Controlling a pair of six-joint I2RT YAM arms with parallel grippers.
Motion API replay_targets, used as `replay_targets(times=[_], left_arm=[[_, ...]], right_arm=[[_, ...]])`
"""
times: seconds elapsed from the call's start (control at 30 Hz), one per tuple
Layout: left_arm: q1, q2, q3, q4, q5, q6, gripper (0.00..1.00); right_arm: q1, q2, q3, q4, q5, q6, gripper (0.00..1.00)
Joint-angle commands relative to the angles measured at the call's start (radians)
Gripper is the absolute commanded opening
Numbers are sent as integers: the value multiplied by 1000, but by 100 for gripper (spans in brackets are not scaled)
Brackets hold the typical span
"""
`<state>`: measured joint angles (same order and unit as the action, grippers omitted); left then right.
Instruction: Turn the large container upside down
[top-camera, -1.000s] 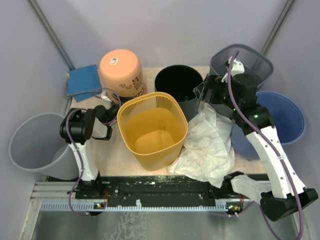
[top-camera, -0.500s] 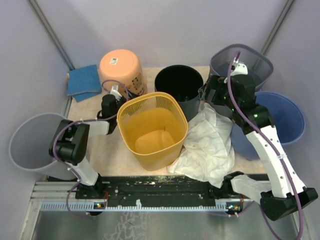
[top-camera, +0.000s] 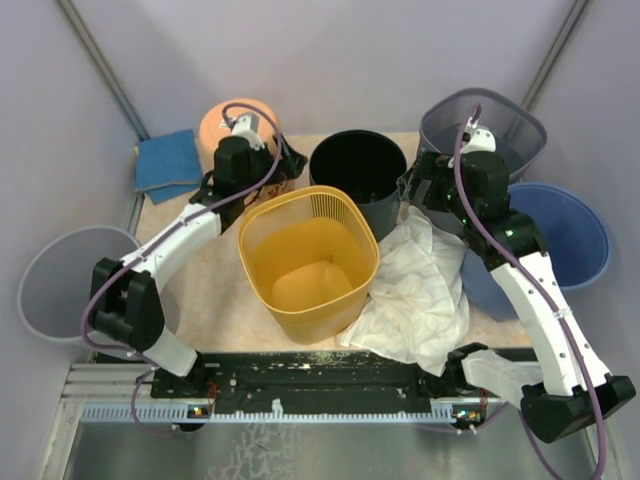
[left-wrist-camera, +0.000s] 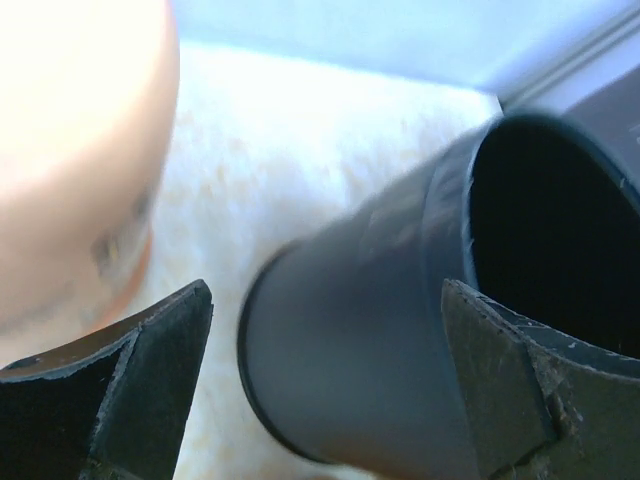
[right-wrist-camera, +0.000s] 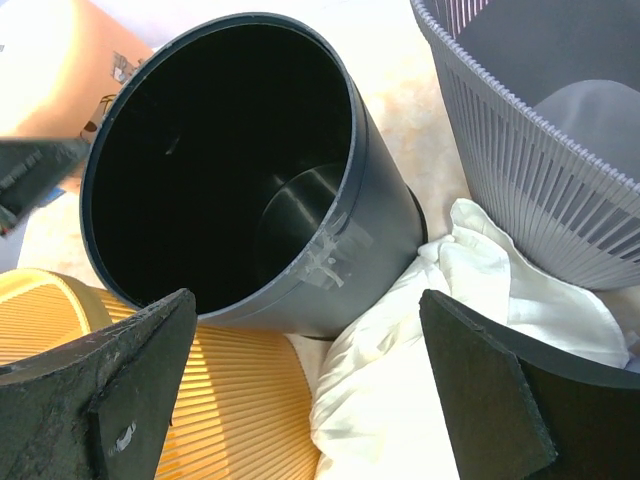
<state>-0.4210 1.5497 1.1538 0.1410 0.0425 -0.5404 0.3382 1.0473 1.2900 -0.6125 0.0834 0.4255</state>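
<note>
The large container, a black round bin (top-camera: 358, 165), stands mouth up at the back middle of the table. My left gripper (top-camera: 291, 158) is open just left of it, in front of the peach bucket. In the left wrist view the bin's dark wall (left-wrist-camera: 400, 330) lies ahead between the spread fingers (left-wrist-camera: 150, 380), blurred, and the gripper (left-wrist-camera: 325, 370) holds nothing. My right gripper (top-camera: 410, 186) is open at the bin's right side. Its view shows the black bin (right-wrist-camera: 340, 270) just beyond the gripper (right-wrist-camera: 300, 390), which is also empty.
A yellow slatted basket (top-camera: 308, 262) stands upright in front of the bin, touching it. A white cloth (top-camera: 415, 290) lies to its right. An upturned peach bucket (top-camera: 210, 125), a grey mesh bin (top-camera: 500, 115), a blue bin (top-camera: 570, 235), a grey bin (top-camera: 55, 290) and a blue cloth (top-camera: 165, 160) surround them.
My left arm has swung from the left of the yellow basket back to the peach bucket, its gripper now pointing at the black bin. The right arm has hardly moved.
</note>
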Motion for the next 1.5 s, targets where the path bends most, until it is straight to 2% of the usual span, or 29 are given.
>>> replay_targets(times=[0.0,0.17,0.3,0.43,0.67,0.77,0.93,1.13,1.2,1.27,1.47], left_arm=[[-4,83,215,-142,-106,210,99],[-2,240,432,-230,-67,282,99],[2,337,509,-222,-73,313,99],[30,409,570,-293,-115,321,99],[149,336,459,-248,-45,286,99],[153,308,452,-253,-18,308,99],[154,227,451,-284,-15,372,99],[153,96,436,-317,89,386,99],[153,51,421,-317,124,377,99],[153,2,398,-316,146,367,99],[153,-145,320,-308,187,344,99]], right_arm=[[2,-32,4,48,-13,14,93],[2,-44,2,27,-15,16,93],[2,-56,-8,18,-13,23,93],[2,-63,-15,15,-26,28,93],[2,0,-23,40,-55,75,91],[20,91,19,30,-60,122,90],[53,233,104,-40,65,204,89],[53,281,112,-20,106,268,85],[54,287,109,-20,126,281,79],[53,283,101,-17,139,292,67],[53,249,49,60,93,325,26]])
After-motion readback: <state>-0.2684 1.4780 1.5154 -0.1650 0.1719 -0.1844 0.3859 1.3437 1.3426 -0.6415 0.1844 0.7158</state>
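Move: The orange container stands upside down about 6 cm ahead and 12 cm left of my left hand, its middle some 10 cm below. The black container is level with that hand and 14 cm to its right. From my right hand the black container's middle is some 8 cm ahead, 11 cm left and 20 cm down; the grey container is 8 cm ahead and 15 cm right, the yellow one 9 cm back and 21 cm left. I arc my open left hand up and over to about 10 cm forward and a little lower, push the orange container leftward with its side, then lift clear some 17 cm, drawing back. My right hand backs off slightly, then dips forward, down and a bit left, tipping about 17 degrees down, and closes its fingers on the black container's near right rim. ##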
